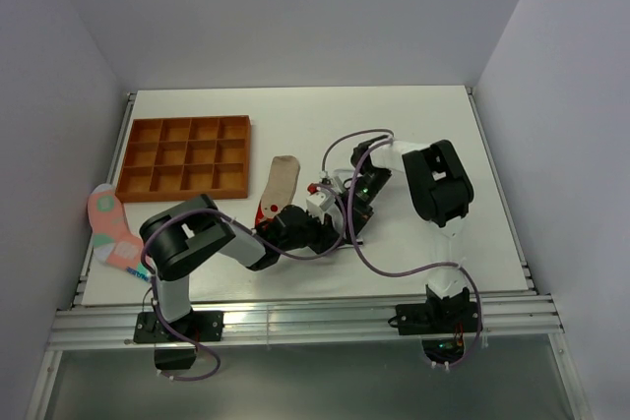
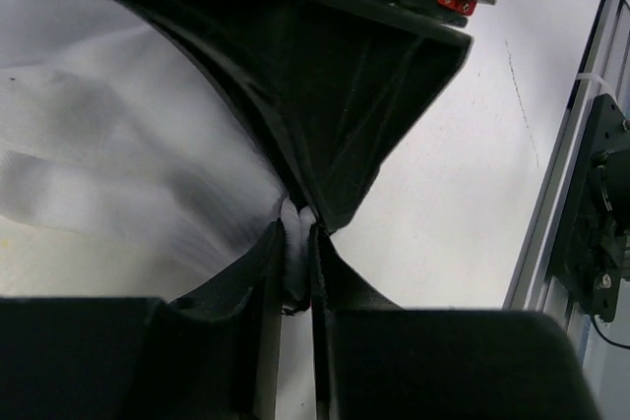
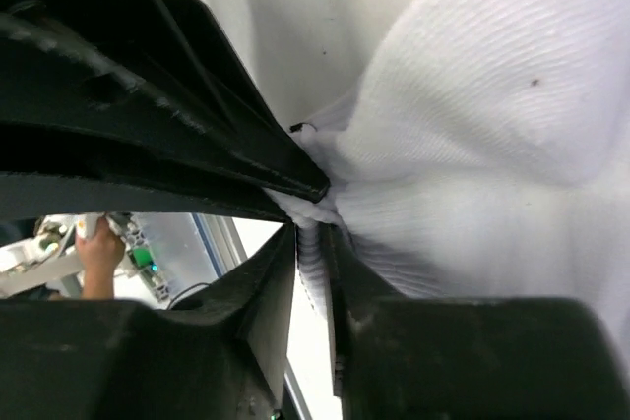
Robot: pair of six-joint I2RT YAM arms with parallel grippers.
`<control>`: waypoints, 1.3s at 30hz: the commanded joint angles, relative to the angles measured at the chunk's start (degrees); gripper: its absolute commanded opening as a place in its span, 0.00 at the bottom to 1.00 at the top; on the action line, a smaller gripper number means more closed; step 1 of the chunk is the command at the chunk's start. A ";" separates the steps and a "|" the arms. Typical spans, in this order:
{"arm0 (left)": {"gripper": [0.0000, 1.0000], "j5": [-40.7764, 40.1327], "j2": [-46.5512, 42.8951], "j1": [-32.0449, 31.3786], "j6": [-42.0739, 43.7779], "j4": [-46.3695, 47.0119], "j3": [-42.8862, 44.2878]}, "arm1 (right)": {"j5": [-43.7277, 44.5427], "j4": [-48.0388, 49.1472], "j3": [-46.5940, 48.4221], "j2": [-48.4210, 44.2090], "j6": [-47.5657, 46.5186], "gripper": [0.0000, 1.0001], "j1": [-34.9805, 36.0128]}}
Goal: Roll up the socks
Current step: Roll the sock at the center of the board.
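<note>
A white sock [image 2: 118, 164] fills the left wrist view, and its ribbed fabric [image 3: 472, 125] fills the right wrist view. My left gripper [image 2: 297, 248] is shut on a fold of the white sock. My right gripper [image 3: 313, 243] is shut on a ribbed edge of the same sock. The two grippers meet tip to tip, with the left gripper [image 1: 317, 231] beside the right gripper [image 1: 350, 211], and they hide the white sock from above. A beige sock [image 1: 282, 180] lies flat just left of them, with a red sock [image 1: 266, 210] at its near end.
An orange compartment tray [image 1: 185, 154] sits at the back left. A salmon sock with coloured spots [image 1: 110, 227] lies at the table's left edge. The metal rail [image 1: 295, 322] runs along the near edge, in front of the left gripper.
</note>
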 commanded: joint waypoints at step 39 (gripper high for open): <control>0.00 24.30 8.36 11.69 -27.67 -37.48 5.99 | 14.80 43.97 -43.86 -62.92 -7.33 0.44 1.28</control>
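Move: Both hands are at the striped cuff of the white sock, near the board's centre: it sits in the left hand's fingertips, a centimetre or so below the hand point, and practically at the right hand's fingertips too. The sock's foot lies about 9 cm ahead of the left hand and 3 cm to its left. The reindeer sock is some 17 cm to the left of that hand and 10 cm ahead. Forward about 6 cm, then to the right and back while rising some 6 cm, the right hand opens off the cuff and comes away. As it goes, its wrist swings around 60 degrees, from pointing back at the base to reaching leftward and down. The left hand keeps its pinch on the cuff almost on the spot, rolling its top forward roughly 40 degrees and sinking about 1 cm. ##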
